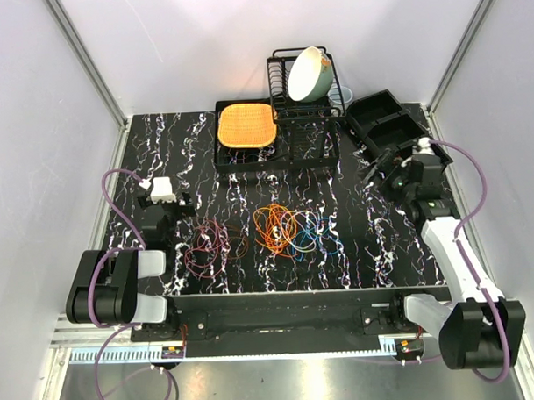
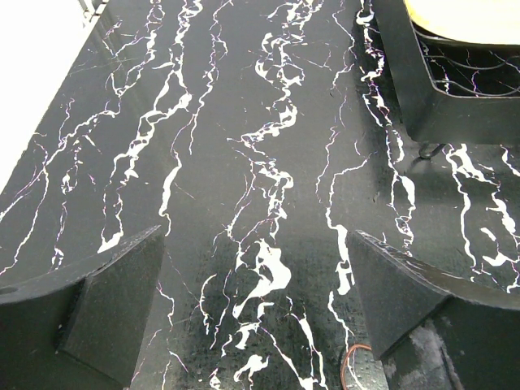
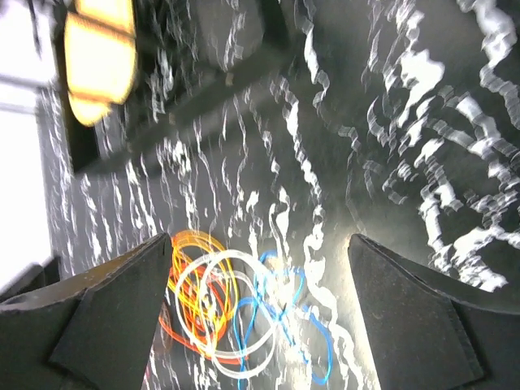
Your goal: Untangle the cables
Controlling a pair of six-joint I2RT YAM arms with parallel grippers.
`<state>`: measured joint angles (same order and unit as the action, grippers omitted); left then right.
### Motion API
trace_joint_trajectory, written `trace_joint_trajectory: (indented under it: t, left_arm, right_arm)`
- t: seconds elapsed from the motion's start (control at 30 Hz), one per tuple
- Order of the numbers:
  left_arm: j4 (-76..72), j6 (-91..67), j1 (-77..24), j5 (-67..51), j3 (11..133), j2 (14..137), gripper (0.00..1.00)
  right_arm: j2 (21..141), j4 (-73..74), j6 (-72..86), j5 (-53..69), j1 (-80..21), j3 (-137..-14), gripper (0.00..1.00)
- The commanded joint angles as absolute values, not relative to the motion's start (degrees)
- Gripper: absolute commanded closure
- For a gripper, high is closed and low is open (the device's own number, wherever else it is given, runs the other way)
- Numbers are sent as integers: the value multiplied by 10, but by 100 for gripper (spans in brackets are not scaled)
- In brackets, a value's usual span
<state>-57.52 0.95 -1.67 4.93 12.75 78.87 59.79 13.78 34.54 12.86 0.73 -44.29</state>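
Note:
A maroon-purple cable bundle [image 1: 214, 244] lies loose on the black marbled table [image 1: 356, 249], left of centre. A tangle of orange, red, blue and white cable loops [image 1: 290, 230] lies at the centre. My left gripper [image 1: 168, 206] is open and empty, low over the table just left of the maroon loops. One maroon loop [image 2: 351, 370] shows by its right finger [image 2: 398, 292]. My right gripper [image 1: 377, 171] is open and empty, raised at the right and apart from the tangle. In the blurred right wrist view the orange loops [image 3: 195, 284] and blue loops [image 3: 301, 325] show between its fingers [image 3: 106, 317].
A black tray holding an orange mat [image 1: 245, 126] sits at the back centre, and its corner shows in the left wrist view [image 2: 455, 114]. A wire dish rack with a pale bowl [image 1: 308, 76] stands beside it. A black bin [image 1: 385, 117] is at the back right, close to my right gripper.

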Motion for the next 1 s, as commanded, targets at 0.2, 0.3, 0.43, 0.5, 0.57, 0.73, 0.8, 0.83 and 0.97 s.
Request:
trace_joint_trajectory:
  t: [0.2,0.3,0.43,0.5,0.57,0.73,0.8,0.83,0.97]
  left_arm:
    - [-207,-99,-31,83,307,574,1]
    - [17,-228,-39,147,401,550,1]
    - [258,-535,-18,294,429,585,1]
    - [222,-434,-11,194,445,607,1]
    - [238,-430,-11,141,467,626,1]
    - [237,-398,-30,73,457,589,1]
    - [230,-367,-72,38,460,583,1]
    - [230,-357,-98,41,464,582,1]
    - [236,-349,-268,95,485,601,1]
  right_arm:
    - [632,239,340,91,-105,-495,5]
    - [621,246,335,76,-105,-491,5]
    - [612,248,325,67,-105,-488,4]
    - [617,252,322,81,-105,-486,5]
    - [623,260,324,101,-105,-483,5]
    - [622,262,337,106,-112,-448,6]
    - [627,258,343,106,-119,-435,6]
    - [634,258,348,106,-126,-432,6]
    - [644,258,359,110,-149,-417,7]
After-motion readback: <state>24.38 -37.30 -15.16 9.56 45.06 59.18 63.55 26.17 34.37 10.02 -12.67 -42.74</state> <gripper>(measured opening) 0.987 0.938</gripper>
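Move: From the left gripper, the orange cable lies about 28 cm to the right, 10 cm back and 9 cm lower. At the same level, the crimson cable is about 8 cm right and 14 cm back, the brown cable 17 cm right and 14 cm back. From the right gripper, the blue cable is roughly 15 cm left, 8 cm back and 17 cm below, with the white cable 20 cm left and 8 back, the orange 26 left and 7 back. Lift the left gripper some 16 cm out of its rest, lower it most of the way again while drawing back 6 cm, then sweep it right towards the orange cable, fingers tipped down and its left side dipped. Bring the right gripper left, back and down, about 6 cm each way, towards the blue cable, tipping further down. Keep both open, touching nothing. ##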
